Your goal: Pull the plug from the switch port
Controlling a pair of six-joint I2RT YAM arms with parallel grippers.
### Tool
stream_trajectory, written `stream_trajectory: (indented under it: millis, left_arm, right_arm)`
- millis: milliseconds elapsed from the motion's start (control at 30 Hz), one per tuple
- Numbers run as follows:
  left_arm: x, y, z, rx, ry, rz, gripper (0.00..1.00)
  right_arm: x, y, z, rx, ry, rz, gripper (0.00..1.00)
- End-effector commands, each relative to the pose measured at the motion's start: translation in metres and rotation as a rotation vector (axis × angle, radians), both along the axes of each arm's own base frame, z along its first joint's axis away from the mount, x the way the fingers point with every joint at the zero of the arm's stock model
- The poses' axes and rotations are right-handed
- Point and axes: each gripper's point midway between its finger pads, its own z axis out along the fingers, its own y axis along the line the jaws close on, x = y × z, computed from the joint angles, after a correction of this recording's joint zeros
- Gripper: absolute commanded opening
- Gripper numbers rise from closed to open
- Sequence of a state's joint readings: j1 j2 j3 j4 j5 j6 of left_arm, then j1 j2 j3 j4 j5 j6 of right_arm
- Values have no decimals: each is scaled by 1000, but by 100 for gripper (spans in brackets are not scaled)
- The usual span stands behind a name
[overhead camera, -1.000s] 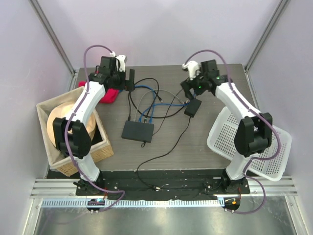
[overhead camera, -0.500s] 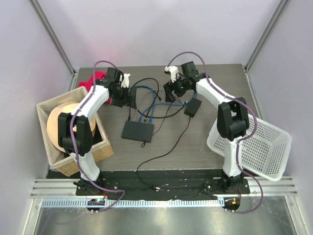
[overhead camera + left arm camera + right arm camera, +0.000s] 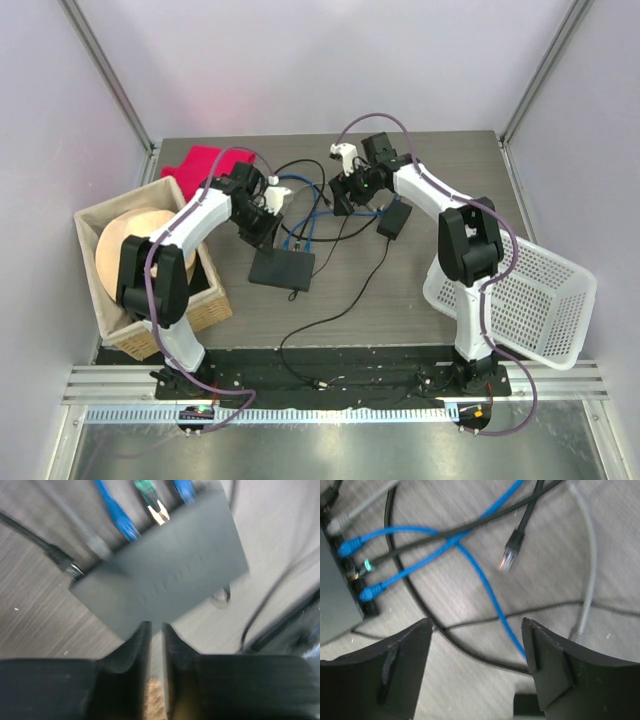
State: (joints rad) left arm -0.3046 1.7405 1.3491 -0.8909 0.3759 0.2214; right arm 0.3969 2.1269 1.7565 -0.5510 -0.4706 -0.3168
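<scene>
The black switch lies flat mid-table, cables plugged into its far edge. In the left wrist view the switch carries two blue plugs, a green-lit plug, a grey one and a black power lead. My left gripper hovers over the switch's far left corner; its jaws are almost together with nothing between them. My right gripper stands open above the tangle of cables behind the switch, a blue cable below it. A loose black plug lies unplugged.
A small black power brick lies right of the cables. A wicker basket with a tan round thing stands at the left. A white mesh basket sits at the right. A red cloth lies far left.
Both arms have moved, the left one toward the front to the switch and the right one leftward over its cables. The left jaws have closed from wide open to nearly together; the right stays open.
</scene>
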Motion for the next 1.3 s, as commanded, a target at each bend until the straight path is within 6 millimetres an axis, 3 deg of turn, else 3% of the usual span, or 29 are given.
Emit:
stream_trajectory:
  millis: [0, 100, 200, 400, 500, 667, 800, 1033, 1267]
  left_arm:
    - [-35, 8, 17, -9, 88, -320, 7]
    - [-55, 20, 10, 42, 168, -416, 0]
    - [-64, 31, -3, 109, 156, -437, 0]
    - [-57, 57, -39, 277, 110, -376, 0]
    - [-48, 63, -51, 327, 79, -350, 0]
    - [-32, 59, -61, 336, 69, -283, 0]
    - [-19, 54, -66, 331, 58, -239, 0]
    - [-1, 33, -68, 261, 63, -173, 0]
    - [19, 19, -67, 222, 69, -152, 0]
  right_arm:
    - [-17, 1, 27, 32, -20, 52, 74]
    - [-26, 13, 19, 38, 9, 92, 68]
    - [-36, 28, 14, 48, 25, 131, 66]
    - [-56, 53, -5, 16, 27, 228, 64]
    - [-57, 52, -20, -17, 35, 232, 63]
    - [-53, 46, -40, -72, 31, 226, 62]
    - [-49, 46, -57, -95, 24, 222, 56]
    - [-55, 52, -61, -95, 30, 252, 52]
    - [-58, 38, -69, -156, 30, 239, 53]
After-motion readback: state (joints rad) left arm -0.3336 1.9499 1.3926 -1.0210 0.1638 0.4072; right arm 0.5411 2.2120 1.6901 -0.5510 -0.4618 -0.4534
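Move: The switch lies about 7 cm below the left gripper, its middle 1 cm back and 2 cm to the right; its near-left corner is some 5 cm back and 5 cm left. From the right gripper the rightmost blue plug sits about 8 cm back, 7 cm left and 7 cm down, with the green-marked black plug 2 cm left of it. A loose black plug lies 1 cm ahead, 3 cm left and 8 cm below the right gripper. Shut the left gripper empty and bring it back about 7.5 cm, left and down around the switch's near-left corner, tilting the fingers almost upright, then push forward some 6 cm with the tips against that corner. Meanwhile take the half-closing right gripper back and left towards the rightmost blue plug, then down about 6 cm, turning slightly counter-clockwise. ##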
